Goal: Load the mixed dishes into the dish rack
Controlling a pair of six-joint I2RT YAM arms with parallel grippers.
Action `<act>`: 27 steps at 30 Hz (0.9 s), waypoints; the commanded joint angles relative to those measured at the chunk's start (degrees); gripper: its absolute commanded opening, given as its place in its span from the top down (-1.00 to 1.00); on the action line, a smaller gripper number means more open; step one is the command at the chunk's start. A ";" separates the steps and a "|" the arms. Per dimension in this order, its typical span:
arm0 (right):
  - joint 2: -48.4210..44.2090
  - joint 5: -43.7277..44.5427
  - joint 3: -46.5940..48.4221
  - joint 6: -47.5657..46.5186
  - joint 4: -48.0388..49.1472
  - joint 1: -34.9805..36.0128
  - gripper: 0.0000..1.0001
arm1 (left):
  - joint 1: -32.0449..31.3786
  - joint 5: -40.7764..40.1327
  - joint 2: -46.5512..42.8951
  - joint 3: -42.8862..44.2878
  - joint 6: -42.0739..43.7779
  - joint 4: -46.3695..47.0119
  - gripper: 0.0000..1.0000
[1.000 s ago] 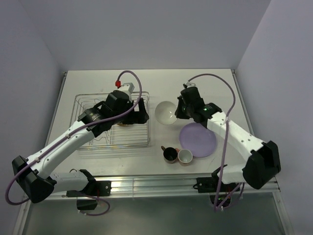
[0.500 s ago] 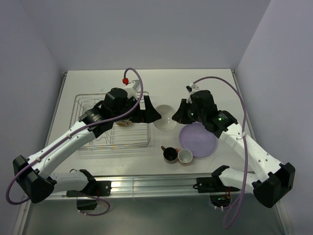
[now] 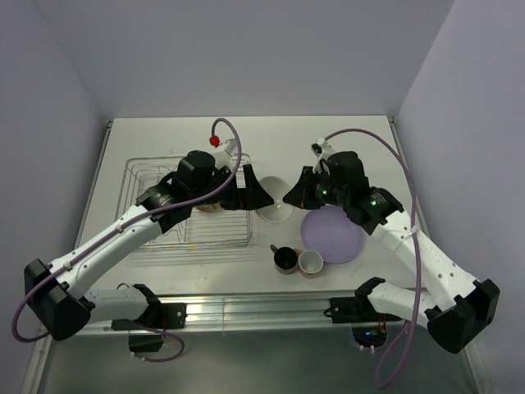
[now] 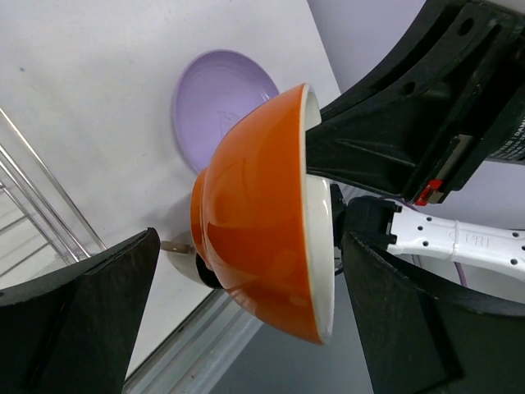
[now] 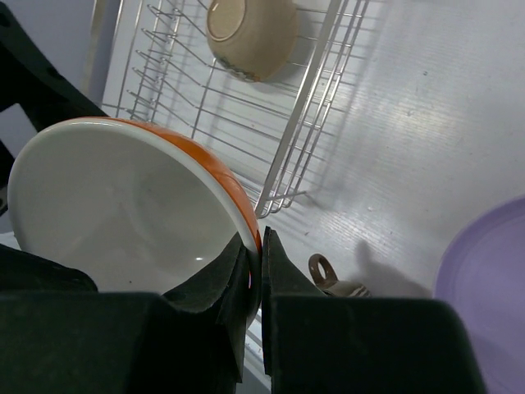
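Observation:
My right gripper (image 5: 261, 254) is shut on the rim of the orange bowl (image 5: 123, 213), one finger inside its white hollow and one outside. It holds the bowl roughly upright above the table. The bowl (image 4: 262, 213) hangs between the wide-open fingers of my left gripper (image 4: 246, 275), with a gap on each side. In the top view the bowl (image 3: 275, 211) sits between the left gripper (image 3: 262, 195) and the right gripper (image 3: 293, 197). The beige bowl (image 5: 250, 29) lies in the dish rack (image 3: 143, 205). The lilac plate (image 3: 332, 234), dark cup (image 3: 285, 258) and pink cup (image 3: 310, 263) rest on the table.
The rack's wire corner (image 5: 283, 193) is close to the left of the held bowl. A cup handle (image 5: 322, 268) shows just below my right fingers. A metal rail (image 3: 262, 308) runs along the table's near edge.
My right gripper has lifted the orange bowl higher. My left gripper swung right, out over the rack's edge, until its open fingers straddle the bowl.

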 commanded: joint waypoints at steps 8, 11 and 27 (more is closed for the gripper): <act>-1.98 -4.58 0.10 1.45 6.58 -0.51 1.00 | -0.04 6.95 -1.80 -2.74 -4.49 8.00 -0.99; -2.15 -4.67 -0.34 1.27 7.02 -0.51 1.00 | 0.05 7.83 -2.23 -3.18 -5.55 9.50 -0.99; -2.15 -5.55 -2.27 1.09 9.30 -1.12 1.00 | 1.28 10.82 -4.52 -5.38 -8.45 13.19 -0.52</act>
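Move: My right hand still pinches the orange bowl by its rim, the bowl's middle about 3 cm to the left of that hand and roughly level. From my wide-open left hand, the bowl's middle is some 2 cm back, 3 cm right and 3 cm below. Well below the left hand, by around 23 to 26 cm, are the black mug, 2 cm back and 7 right; the white mug, 3 back and 14 right; and the purple plate, 6 ahead and 20 right. I draw my left hand back about 2 cm, easing about 1 cm right at first, so its open fingers straddle the orange bowl's wall, then lift some 1.5 cm while tilting the fingertips up by roughly 10 degrees. Late on I start closing them, by about a fifth. My right hand keeps its pinch on the rim, shifting the bowl about 1 cm left and up. ##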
